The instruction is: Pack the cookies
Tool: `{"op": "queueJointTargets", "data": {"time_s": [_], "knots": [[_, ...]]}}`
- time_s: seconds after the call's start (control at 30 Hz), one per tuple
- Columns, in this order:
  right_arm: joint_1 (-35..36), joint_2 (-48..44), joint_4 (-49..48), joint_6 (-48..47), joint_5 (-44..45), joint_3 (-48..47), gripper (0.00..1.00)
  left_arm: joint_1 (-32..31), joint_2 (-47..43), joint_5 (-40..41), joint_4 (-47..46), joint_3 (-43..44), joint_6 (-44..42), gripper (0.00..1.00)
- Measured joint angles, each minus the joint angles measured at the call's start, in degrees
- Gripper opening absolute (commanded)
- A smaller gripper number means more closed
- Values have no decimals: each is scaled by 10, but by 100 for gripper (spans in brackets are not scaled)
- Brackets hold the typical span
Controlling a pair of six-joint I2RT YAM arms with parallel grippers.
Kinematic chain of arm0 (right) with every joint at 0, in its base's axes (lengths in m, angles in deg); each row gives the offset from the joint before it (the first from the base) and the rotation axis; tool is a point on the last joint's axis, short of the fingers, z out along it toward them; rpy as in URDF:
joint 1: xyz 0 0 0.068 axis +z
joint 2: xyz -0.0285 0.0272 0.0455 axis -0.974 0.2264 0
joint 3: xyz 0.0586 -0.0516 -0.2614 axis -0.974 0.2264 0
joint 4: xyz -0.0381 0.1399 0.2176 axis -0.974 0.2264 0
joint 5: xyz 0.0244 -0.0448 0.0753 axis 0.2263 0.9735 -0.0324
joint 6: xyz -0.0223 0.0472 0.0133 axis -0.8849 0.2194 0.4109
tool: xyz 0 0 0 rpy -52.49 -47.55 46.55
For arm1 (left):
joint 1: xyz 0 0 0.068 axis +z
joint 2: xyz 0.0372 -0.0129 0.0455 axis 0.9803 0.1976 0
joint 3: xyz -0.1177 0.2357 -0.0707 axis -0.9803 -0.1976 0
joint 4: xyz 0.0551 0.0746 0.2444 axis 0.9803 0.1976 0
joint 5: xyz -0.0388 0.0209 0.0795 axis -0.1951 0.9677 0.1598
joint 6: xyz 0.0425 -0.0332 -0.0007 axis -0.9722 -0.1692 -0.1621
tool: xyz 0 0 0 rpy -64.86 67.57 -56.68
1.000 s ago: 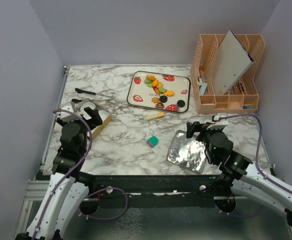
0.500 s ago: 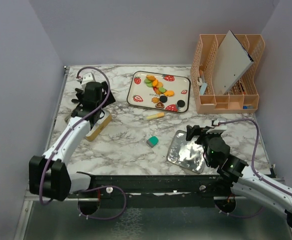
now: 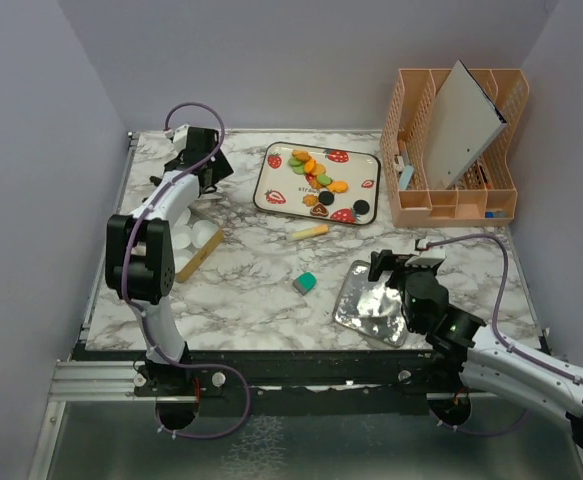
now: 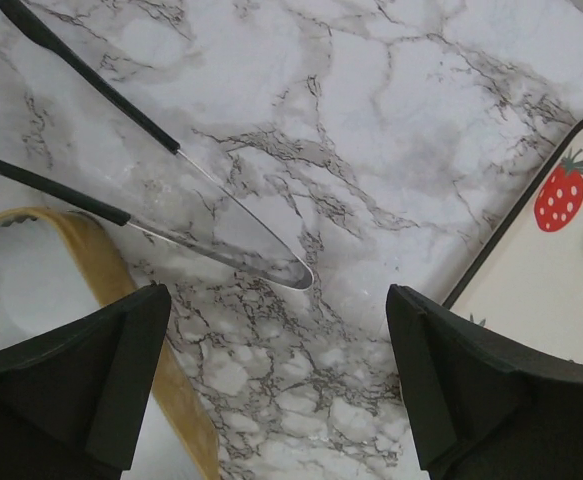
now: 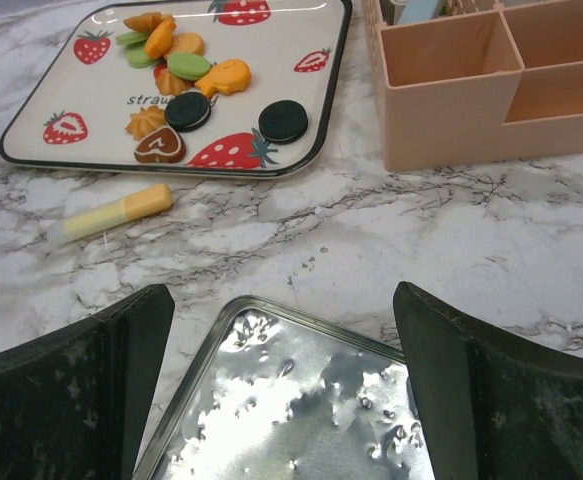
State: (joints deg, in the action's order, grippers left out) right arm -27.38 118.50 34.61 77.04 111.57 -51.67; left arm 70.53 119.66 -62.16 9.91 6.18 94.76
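Several cookies (image 3: 316,180), orange, green, brown and black, lie on a white strawberry-print tray (image 3: 271,178) at the back middle. My left gripper (image 3: 211,172) hangs open just left of that tray, over bare marble beyond the tip of metal tongs (image 4: 221,230); nothing sits between its fingers. The tray's edge (image 4: 541,290) shows at the right of the left wrist view. My right gripper (image 5: 281,390) is open and empty above the far edge of a silver tin (image 5: 301,400). In its view the cookies (image 5: 186,85) lie well ahead.
A wood-rimmed box with white cups (image 3: 196,245) sits at the left, beside the tongs (image 3: 176,183). A yellow stick (image 3: 309,232) and a teal block (image 3: 305,283) lie mid-table. A peach organizer (image 3: 456,190) with a grey board stands at the back right.
The left arm has swung from the near left up to the back, over the tongs beside the tray. The right arm has shifted slightly left and stayed open.
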Motion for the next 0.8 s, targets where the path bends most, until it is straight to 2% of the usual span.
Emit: {"op": "queueJointTargets", "data": {"time_s": [0.3,0.53,0.67,0.8], "knots": [[0,35,-3,0,7,0,100,2,139,3,29,103,14,79],[0,85,-3,1,14,-11,100,9,197,6,37,144,38,64],[0,107,-3,1,15,-22,100,17,216,5,38,157,57,60],[0,121,-1,2,15,-28,100,25,228,-1,38,159,83,46]]}}
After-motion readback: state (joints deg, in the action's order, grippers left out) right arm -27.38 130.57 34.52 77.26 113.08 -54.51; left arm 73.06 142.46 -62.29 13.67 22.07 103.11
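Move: The tongs lie below the left hand, their bent end nearly straight underneath and about 13 cm down, their middle some 10 cm to its left and 2 cm ahead. The box of paper cups is about 12 cm back and 11 cm left; the cookie tray is some 30 cm right and 5 cm ahead. From the right hand the tongs are roughly 54 cm left and 22 cm ahead. Left hand sinks about 10 cm and 5 forward towards the tongs, fingers closing to half; right sinks 3 cm. ##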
